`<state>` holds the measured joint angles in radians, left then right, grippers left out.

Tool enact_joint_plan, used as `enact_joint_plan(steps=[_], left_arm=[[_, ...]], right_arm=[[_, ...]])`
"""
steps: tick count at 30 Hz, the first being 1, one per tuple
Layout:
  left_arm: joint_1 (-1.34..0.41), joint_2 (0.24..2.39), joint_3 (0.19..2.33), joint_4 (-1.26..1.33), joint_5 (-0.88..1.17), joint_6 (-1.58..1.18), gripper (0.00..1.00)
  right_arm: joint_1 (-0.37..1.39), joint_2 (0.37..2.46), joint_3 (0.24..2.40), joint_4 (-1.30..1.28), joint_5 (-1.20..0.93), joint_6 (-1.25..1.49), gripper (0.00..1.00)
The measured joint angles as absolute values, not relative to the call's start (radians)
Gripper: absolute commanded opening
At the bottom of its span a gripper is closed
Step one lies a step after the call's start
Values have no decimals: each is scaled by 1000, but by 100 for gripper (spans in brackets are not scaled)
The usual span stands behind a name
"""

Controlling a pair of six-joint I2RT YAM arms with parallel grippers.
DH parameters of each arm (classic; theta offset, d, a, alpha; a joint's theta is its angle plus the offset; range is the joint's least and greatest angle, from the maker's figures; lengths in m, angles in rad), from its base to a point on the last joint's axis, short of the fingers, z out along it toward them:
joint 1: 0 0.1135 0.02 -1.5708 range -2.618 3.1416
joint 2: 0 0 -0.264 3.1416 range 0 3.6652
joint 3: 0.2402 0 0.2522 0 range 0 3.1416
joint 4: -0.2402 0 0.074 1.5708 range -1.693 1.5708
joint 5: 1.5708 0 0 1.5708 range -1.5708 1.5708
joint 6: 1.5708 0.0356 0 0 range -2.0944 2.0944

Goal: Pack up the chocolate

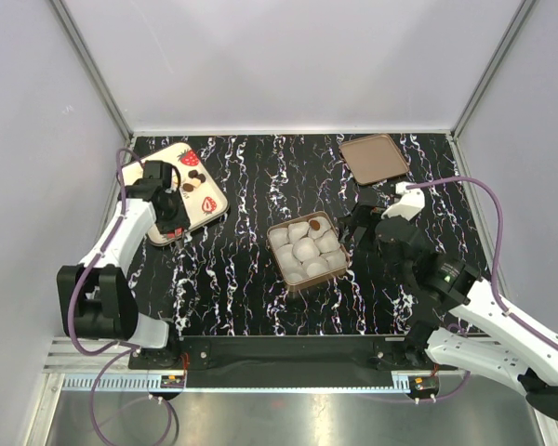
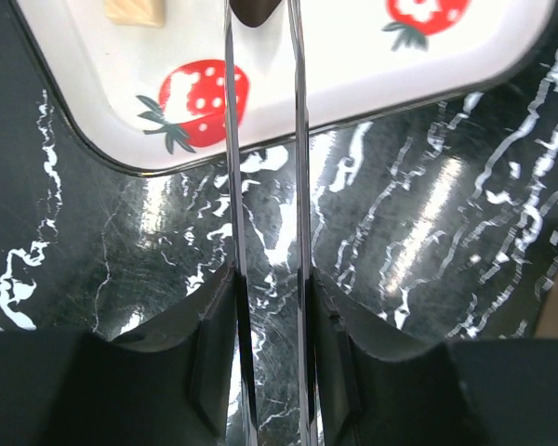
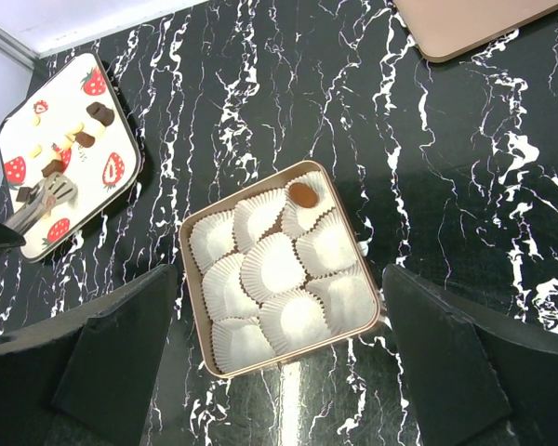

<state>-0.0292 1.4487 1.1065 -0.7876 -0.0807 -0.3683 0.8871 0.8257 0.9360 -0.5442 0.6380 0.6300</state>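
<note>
The chocolate lies on a white strawberry-print tray (image 1: 211,202) at the far left: dark (image 1: 196,174) and cream pieces. My left gripper (image 1: 172,210) is over the tray's near edge, shut on metal tongs (image 2: 298,186). A dark chocolate (image 2: 256,9) sits between the tong blades at the top of the left wrist view, and a cream piece (image 2: 135,9) lies beside it. A brown box (image 1: 277,227) of white paper cups stands mid-table, with one dark chocolate (image 3: 303,194) in a far cup. My right gripper (image 3: 279,279) hovers open and empty just right of the box.
The box's flat brown lid (image 1: 374,158) lies at the far right of the black marbled table (image 1: 232,269). Grey walls close in on three sides. The right arm's purple cable (image 1: 488,200) arcs over the right side.
</note>
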Motion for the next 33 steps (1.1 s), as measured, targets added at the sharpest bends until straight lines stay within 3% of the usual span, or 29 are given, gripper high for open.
enact_joint_plan(steps=[8,22,33], left_arm=[[-82,1338,1106,-793,3,-354,32],[-527,1311,1222,-809,44,-393,31],[-740,1424,1289,-791,30,-420,30]], right_arm=[[886,820,949,-581,696,610,100],[881,836,1040,-611,797,540,100],[871,915,1060,-589,803,510,100]])
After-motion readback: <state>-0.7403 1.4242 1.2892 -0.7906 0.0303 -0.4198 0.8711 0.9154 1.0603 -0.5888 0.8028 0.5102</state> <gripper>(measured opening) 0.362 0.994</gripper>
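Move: The left hand has the chocolate already pinched, just above the cream tray. The packing box it is taken to lies about 30 cm to its right and 8 cm back, a centimetre lower; the chocolate already in that box's far right cup is some 33 cm right and 2 cm back. The tray's middle is 5 cm ahead, directly in line. From the right hand the box is roughly 9 cm left, about level fore and aft, and 17 cm below. Keeping its pinch on the chocolate, the left hand lifts clear of the cream tray and sweeps about 25 cm right towards the packing box, drawing back some 6 cm; it climbs roughly 8 cm, then begins to sink, turning about 40 degrees clockwise. The open right hand makes room, easing a few centimetres right, up and slightly forward. ##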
